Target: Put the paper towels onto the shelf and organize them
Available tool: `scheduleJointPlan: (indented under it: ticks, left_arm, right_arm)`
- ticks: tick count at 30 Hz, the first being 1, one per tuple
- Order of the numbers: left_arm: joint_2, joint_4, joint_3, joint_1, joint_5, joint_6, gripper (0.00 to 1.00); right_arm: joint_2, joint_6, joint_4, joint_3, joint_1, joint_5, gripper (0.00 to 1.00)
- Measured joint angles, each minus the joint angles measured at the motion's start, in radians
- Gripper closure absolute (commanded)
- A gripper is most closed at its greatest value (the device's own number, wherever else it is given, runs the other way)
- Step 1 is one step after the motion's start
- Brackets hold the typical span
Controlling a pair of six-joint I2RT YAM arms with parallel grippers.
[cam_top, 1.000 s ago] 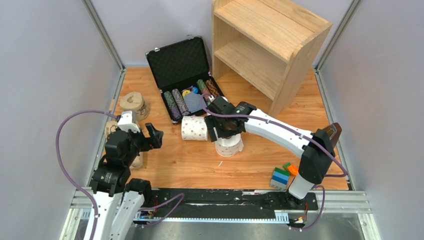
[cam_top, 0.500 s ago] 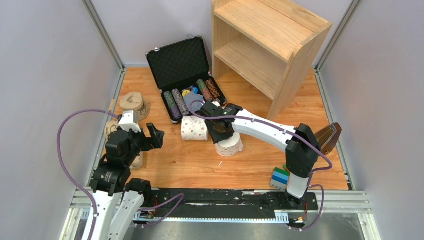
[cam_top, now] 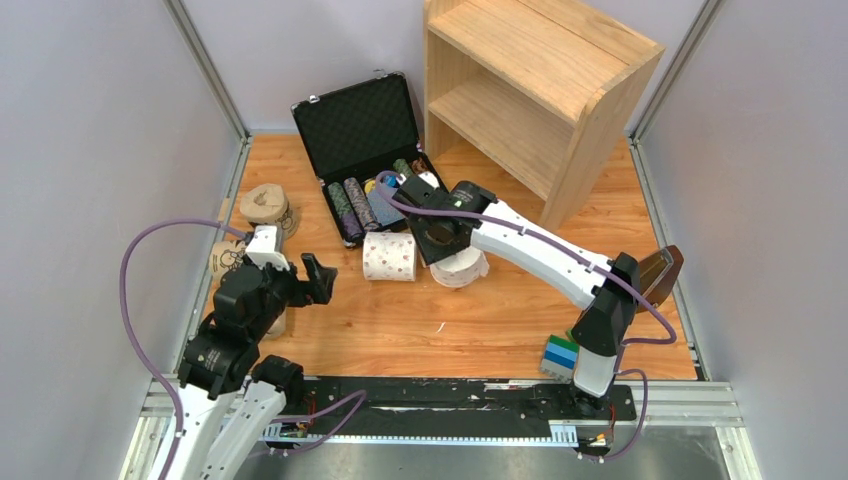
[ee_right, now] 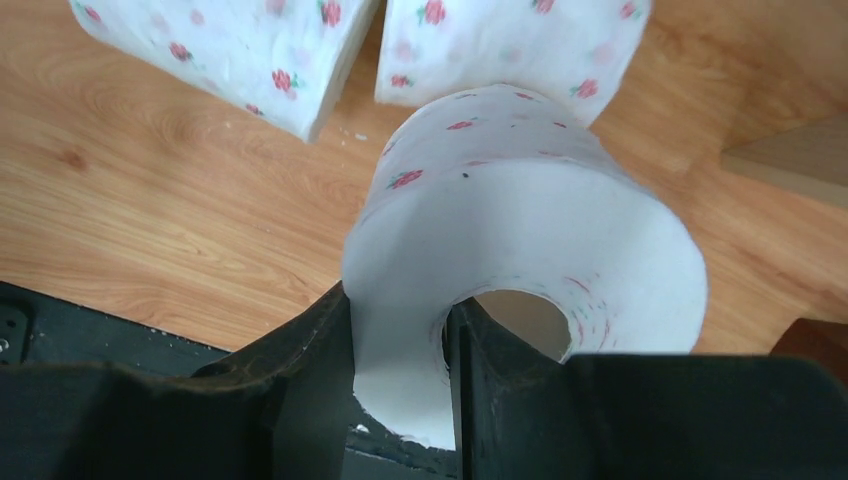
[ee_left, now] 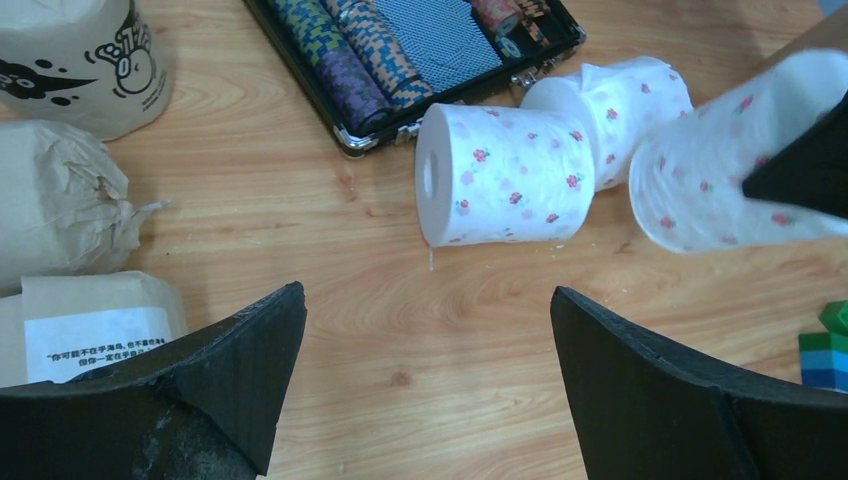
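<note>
My right gripper (cam_top: 440, 238) (ee_right: 400, 320) is shut on a white dotted paper towel roll (ee_right: 520, 220) (cam_top: 463, 268) (ee_left: 720, 180), one finger inside its core and one outside. It holds the roll tilted, just above the floor. A second white roll (cam_top: 388, 256) (ee_left: 500, 175) lies on its side to the left, and a third (ee_left: 612, 100) lies behind it by the case. Three tan rolls sit at the far left: one printed (ee_left: 70, 60) (cam_top: 265, 205), one crumpled (ee_left: 50, 210), one labelled (ee_left: 90, 325). My left gripper (ee_left: 428, 295) (cam_top: 300, 285) is open over bare floor. The shelf (cam_top: 540, 80) stands at the back right.
An open black case (cam_top: 360, 130) with striped chip rows (ee_left: 400, 60) lies at the back centre, close behind the white rolls. Coloured blocks (cam_top: 563, 352) (ee_left: 825, 345) sit at the front right beside the right arm's base. Grey walls close in both sides.
My right gripper has closed on the white roll and carried it up and back towards the case, tilting it. The left arm has shifted slightly right.
</note>
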Motion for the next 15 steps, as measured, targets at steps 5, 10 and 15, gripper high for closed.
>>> scheduleJointPlan:
  ticks: [5, 10, 15]
  left_arm:
    - [-0.018, 0.0, 0.0, -0.041, -0.01, 0.0, 0.0]
    - [-0.019, 0.0, 0.0, -0.046, -0.021, 0.0, 0.0]
    - [-0.018, -0.001, 0.0, -0.046, -0.041, 0.0, 0.0]
  right_arm:
    - [0.008, -0.07, -0.044, 0.184, -0.013, 0.101, 0.79]
    - [0.064, -0.179, -0.037, 0.437, -0.085, 0.169, 0.79]
    - [0.103, -0.341, 0.098, 0.529, -0.181, 0.196, 0.79]
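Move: The shelf's middle board, where the roll in my right hand is headed, lies about 25 cm ahead of that hand, 7 cm to its right and nearly level with it. The far lying roll is about 8 cm ahead and 1 cm left, the near one 4 cm ahead and 11 cm left, both some 12 cm below; the open chip case is about 19 cm ahead, 11 cm left and 14 cm down. From my left hand that board is roughly 28 cm ahead, 33 cm right. With the roll still pinched by its wall, one finger in the core, I sweep my right hand up about 15 cm and forward about 14 cm, over the far lying roll and towards the shelf. The climb leads and then eases as the forward reach gathers speed; meanwhile my wrist tips the fingers some 30 degrees up from pointing down to pointing well forward. ##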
